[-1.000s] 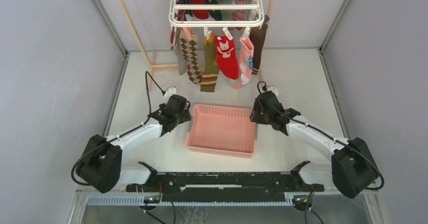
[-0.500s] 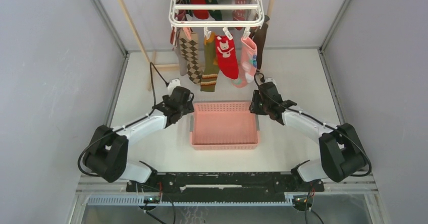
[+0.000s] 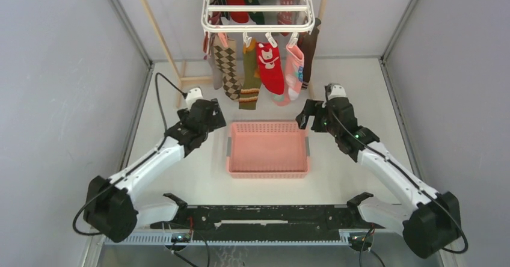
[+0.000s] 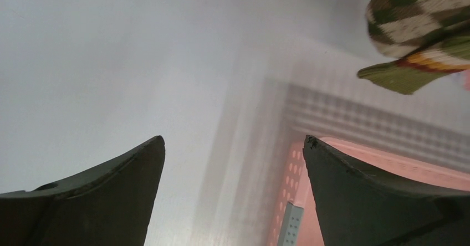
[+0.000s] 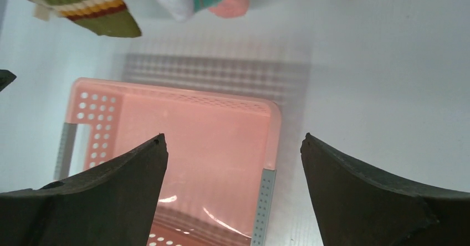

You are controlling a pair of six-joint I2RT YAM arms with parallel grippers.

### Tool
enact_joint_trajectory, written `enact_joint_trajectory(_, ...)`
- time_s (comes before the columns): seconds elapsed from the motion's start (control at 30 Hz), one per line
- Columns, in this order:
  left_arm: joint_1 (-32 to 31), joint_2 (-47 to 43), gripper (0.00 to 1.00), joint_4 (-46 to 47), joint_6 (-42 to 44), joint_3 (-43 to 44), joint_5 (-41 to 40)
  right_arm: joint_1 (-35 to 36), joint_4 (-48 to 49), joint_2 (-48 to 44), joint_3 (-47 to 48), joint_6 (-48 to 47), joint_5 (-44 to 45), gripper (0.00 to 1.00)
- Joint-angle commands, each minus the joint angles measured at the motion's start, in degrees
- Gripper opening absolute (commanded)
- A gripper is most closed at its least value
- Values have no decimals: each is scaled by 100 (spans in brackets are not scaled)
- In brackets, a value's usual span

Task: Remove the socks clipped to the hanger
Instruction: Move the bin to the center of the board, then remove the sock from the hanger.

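Note:
The white hanger [image 3: 258, 26] hangs at the back centre with several socks clipped under it: a brown argyle sock [image 3: 227, 68], a green striped sock [image 3: 250, 82], a red sock [image 3: 270, 68], a pink sock [image 3: 293, 71] and a dark brown sock [image 3: 310, 50]. My left gripper [image 3: 215, 120] hovers open below and left of them, nothing between its fingers. The left wrist view shows that gripper [image 4: 234, 141] with the argyle sock's toe [image 4: 421, 13] up at the right. My right gripper [image 3: 304, 119] stands open below the pink sock. In its own view the right gripper [image 5: 233, 137] is empty, and the striped sock's toe [image 5: 88, 8] hangs above.
A pink slatted basket [image 3: 267, 171] sits on the table between the two grippers, directly under the socks; its rim shows in the right wrist view [image 5: 177, 93]. Light wooden rack poles [image 3: 157, 32] lean at the back left. Grey walls close in both sides.
Both grippers held the basket's sides and squared it under the socks. Both have now opened wide, let go and drawn away from it.

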Motion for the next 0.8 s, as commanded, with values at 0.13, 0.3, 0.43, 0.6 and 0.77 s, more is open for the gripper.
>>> enact_joint_trajectory(0.13,25,-1480,100,-605,127,558,295,-137,173,-903,361,-832,-346,99)
enact_joint_trajectory(0.3,25,-2207,100,-372,62,263,1111,-317,717,-558,590,-805,-423,95)
enact_joint_trajectory(0.43,23,-2476,100,-223,28,173,1716,-309,1424,-27,473,-948,-550,92)
enact_joint_trajectory(0.6,1,-2615,100,-187,-10,59,1932,-321,3146,405,-110,-1021,-470,93)
enact_joint_trajectory(0.77,-42,-2749,100,-167,-51,-92,2054,-329,4043,803,-195,-1079,-303,94)
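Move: The pink sock hangs about 15 cm ahead of the right gripper, 3 cm to its left and 8 cm higher. The red sock is 5 cm left of the pink one; the bin's middle is 3 cm back, 10 cm left and 11 cm below the gripper. From the left gripper, the pink sock is about 14 cm ahead, 20 cm right and 10 cm up; the bin is 4 cm back, 13 cm right and 9 cm down. Lift the left gripper some 12 cm clear above the bin's left side while drawing it back and slightly right, tipping the fingers up and swinging them clockwise. Raise the right gripper, then carry it forward about 6 cm towards the pink sock, sinking again partway, fingers tilting up nearly 20 degrees; keep both open. ##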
